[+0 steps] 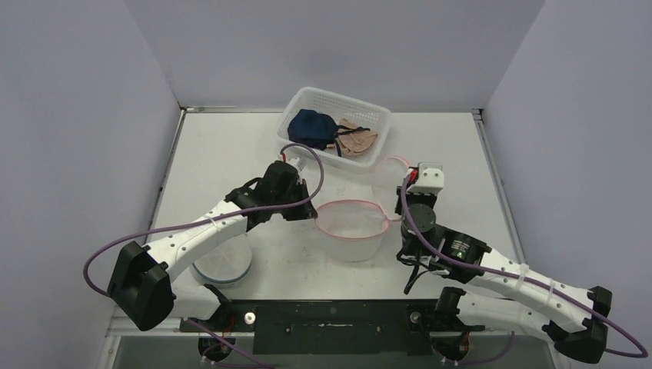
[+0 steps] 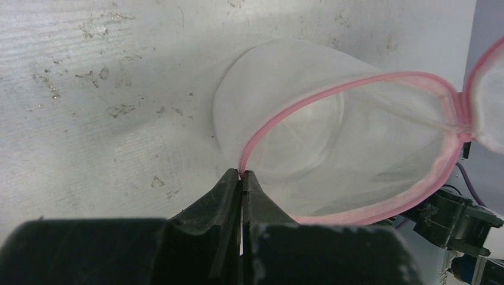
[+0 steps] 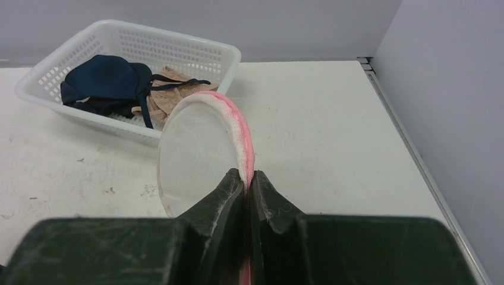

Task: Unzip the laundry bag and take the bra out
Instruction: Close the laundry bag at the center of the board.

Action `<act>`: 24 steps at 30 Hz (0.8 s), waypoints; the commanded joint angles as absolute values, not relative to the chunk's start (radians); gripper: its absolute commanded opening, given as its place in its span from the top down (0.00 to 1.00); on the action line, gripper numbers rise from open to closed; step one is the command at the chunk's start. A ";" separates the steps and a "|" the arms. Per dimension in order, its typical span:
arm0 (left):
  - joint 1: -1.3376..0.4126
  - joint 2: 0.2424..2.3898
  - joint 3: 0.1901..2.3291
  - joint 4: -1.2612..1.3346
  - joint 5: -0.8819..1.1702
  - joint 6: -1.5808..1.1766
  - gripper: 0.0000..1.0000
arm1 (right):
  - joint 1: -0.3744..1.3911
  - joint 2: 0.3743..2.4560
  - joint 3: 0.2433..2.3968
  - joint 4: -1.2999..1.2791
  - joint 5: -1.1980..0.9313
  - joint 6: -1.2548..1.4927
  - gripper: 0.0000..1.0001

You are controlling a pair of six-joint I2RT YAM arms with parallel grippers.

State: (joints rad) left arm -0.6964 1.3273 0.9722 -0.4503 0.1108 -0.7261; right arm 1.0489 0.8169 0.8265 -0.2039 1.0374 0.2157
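The laundry bag (image 1: 354,227), white mesh with a pink zip rim, stands unzipped at mid-table, its round lid (image 3: 199,148) flapped up toward the basket. My left gripper (image 1: 315,211) (image 2: 242,173) is shut on the pink rim at the left side of the bag (image 2: 333,142). My right gripper (image 1: 400,201) (image 3: 246,174) is shut on the pink edge of the lid. Inside the open bag only mesh shows. A navy bra (image 1: 311,127) (image 3: 104,80) and a beige bra (image 1: 357,140) (image 3: 172,95) lie in the white basket (image 1: 338,96) (image 3: 226,50).
The basket stands at the back centre, just behind the bag's lid. A round white mesh pouch with a blue rim (image 1: 223,265) lies under my left arm near the front edge. Grey walls close in the table on the left, back and right.
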 commanded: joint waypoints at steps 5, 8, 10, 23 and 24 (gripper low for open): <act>-0.689 1.292 1.108 -0.434 0.046 -0.687 1.00 | 1.159 0.900 0.882 0.006 1.235 -0.065 0.95; -0.689 1.293 1.079 -0.427 0.042 -0.688 1.00 | 1.163 0.915 0.849 0.012 1.217 -0.045 0.95; -0.688 1.294 1.048 -0.412 0.049 -0.699 1.00 | 1.170 0.907 0.818 0.003 1.178 -0.014 0.95; -0.689 1.222 0.978 -0.354 0.091 -0.771 0.66 | 1.239 0.899 0.759 0.020 1.097 -0.039 0.95; -0.689 1.215 0.980 -0.357 0.094 -0.776 0.62 | 1.240 0.899 0.757 0.021 1.095 -0.039 0.95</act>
State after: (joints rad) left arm -0.6926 1.2739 0.9619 -0.4129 0.0757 -0.7502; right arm 1.2304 0.8982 0.7586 -0.0193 1.0992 -0.0208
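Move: The left gripper is shut on the left end of the bag's pink rim, with the middle of the bag opening about 11 cm to its right, level with it in reach and height. The right gripper, holding the raised lid's edge, has that opening some 15 cm to its left, 2 cm nearer and 14 cm below; the lid's middle is roughly 4 cm to its left, 4 cm ahead and 4 cm lower. The basket stands about 35 cm ahead and 20 cm left of this hand, 26 cm below. Keep the right fingers shut on the lid edge and draw it left about 5 cm towards the bag opening, easing slightly back and down after a small rise, while rolling the hand's left side down some 10 degrees and turning a little counter-clockwise. Meanwhile lift the left gripper with the rim and a little forward, lower it partway again, then open its fingers to about a third to release the rim. ##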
